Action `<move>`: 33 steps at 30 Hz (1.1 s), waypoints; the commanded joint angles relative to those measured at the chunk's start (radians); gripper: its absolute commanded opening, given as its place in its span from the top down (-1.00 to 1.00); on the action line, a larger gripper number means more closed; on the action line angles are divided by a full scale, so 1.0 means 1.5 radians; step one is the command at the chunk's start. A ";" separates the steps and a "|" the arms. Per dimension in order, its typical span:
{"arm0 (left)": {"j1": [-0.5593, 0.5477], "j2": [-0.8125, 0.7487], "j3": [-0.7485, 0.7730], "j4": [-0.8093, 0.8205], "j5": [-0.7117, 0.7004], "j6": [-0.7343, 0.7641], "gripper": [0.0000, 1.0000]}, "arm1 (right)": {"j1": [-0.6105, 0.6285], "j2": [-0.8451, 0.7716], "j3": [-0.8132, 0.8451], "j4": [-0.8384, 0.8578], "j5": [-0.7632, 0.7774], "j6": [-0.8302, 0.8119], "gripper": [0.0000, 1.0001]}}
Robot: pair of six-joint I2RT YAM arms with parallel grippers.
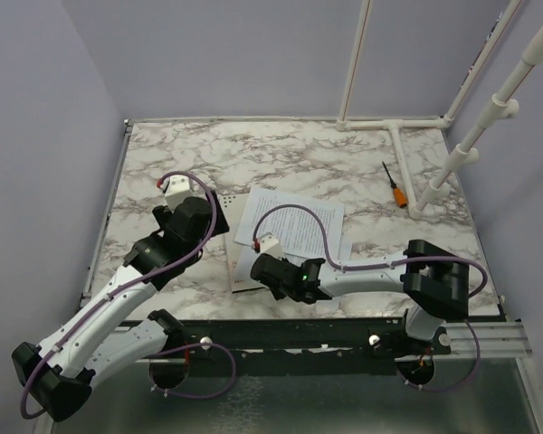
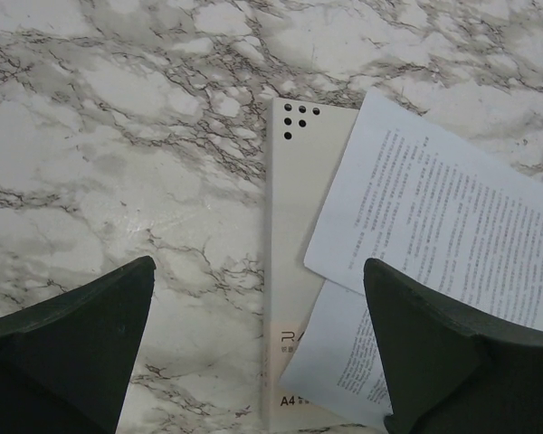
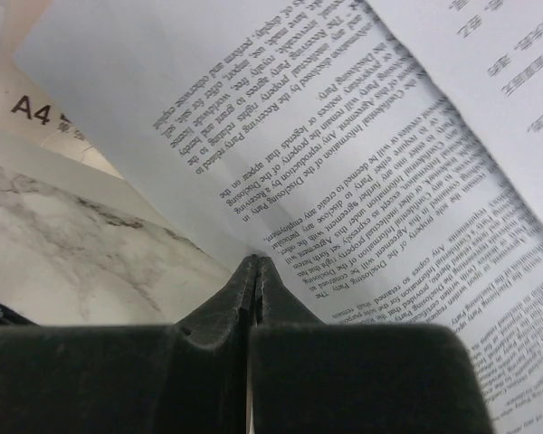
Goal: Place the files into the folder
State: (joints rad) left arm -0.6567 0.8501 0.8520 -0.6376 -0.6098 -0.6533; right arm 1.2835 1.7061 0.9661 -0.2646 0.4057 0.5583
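Observation:
The folder [image 2: 294,208] lies shut on the marble table, its pale cover printed with black dots and "A4"; it also shows in the top view [image 1: 239,277] and the right wrist view [image 3: 36,108]. Two files, printed white sheets, overlap across it: the upper sheet [image 2: 443,217] and the lower sheet [image 2: 344,353], both in the top view [image 1: 294,217]. My right gripper [image 3: 256,264] [image 1: 261,262] is shut on the near edge of the lower sheet [image 3: 344,136], which curls up at the fingertips. My left gripper [image 2: 258,348] [image 1: 219,212] hovers open over the folder's left edge, holding nothing.
An orange-handled screwdriver [image 1: 395,188] lies at the back right. A white pipe frame [image 1: 394,136] stands along the back right corner. Walls close in the table on the left and at the back.

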 commanded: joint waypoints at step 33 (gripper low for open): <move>-0.001 0.320 -0.071 0.222 0.366 -0.046 -0.98 | -0.125 -0.315 -0.111 -0.089 0.063 -0.005 0.80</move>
State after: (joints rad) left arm -0.6567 1.2732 0.7662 -0.3882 -0.1455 -0.6945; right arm 1.1049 1.3056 0.8307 -0.3557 0.4709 0.5278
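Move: The right gripper's shut tips are low at the lower file's near long edge; that file's middle is about 8 cm ahead, 7 cm right and 2 cm below. The upper file's middle lies some 19 cm ahead and 6 cm right, the folder's 14 cm ahead and 2 cm left. From the open left gripper, the lower file is about 23 cm right and 2 cm back, the upper file 10 cm ahead and 23 cm right, the folder 5 cm ahead and 16 cm right, all some 19 cm below. Draw the right gripper's shut tips forward and right with the lower file's near edge, then lift them off, rising about 8 cm and ending to the right. Meanwhile swing the open left gripper down and right, some 12 cm lower and 10 cm across, over the folder's left strip towards the files' left ends, tipping the fingers down and turning slightly clockwise. ##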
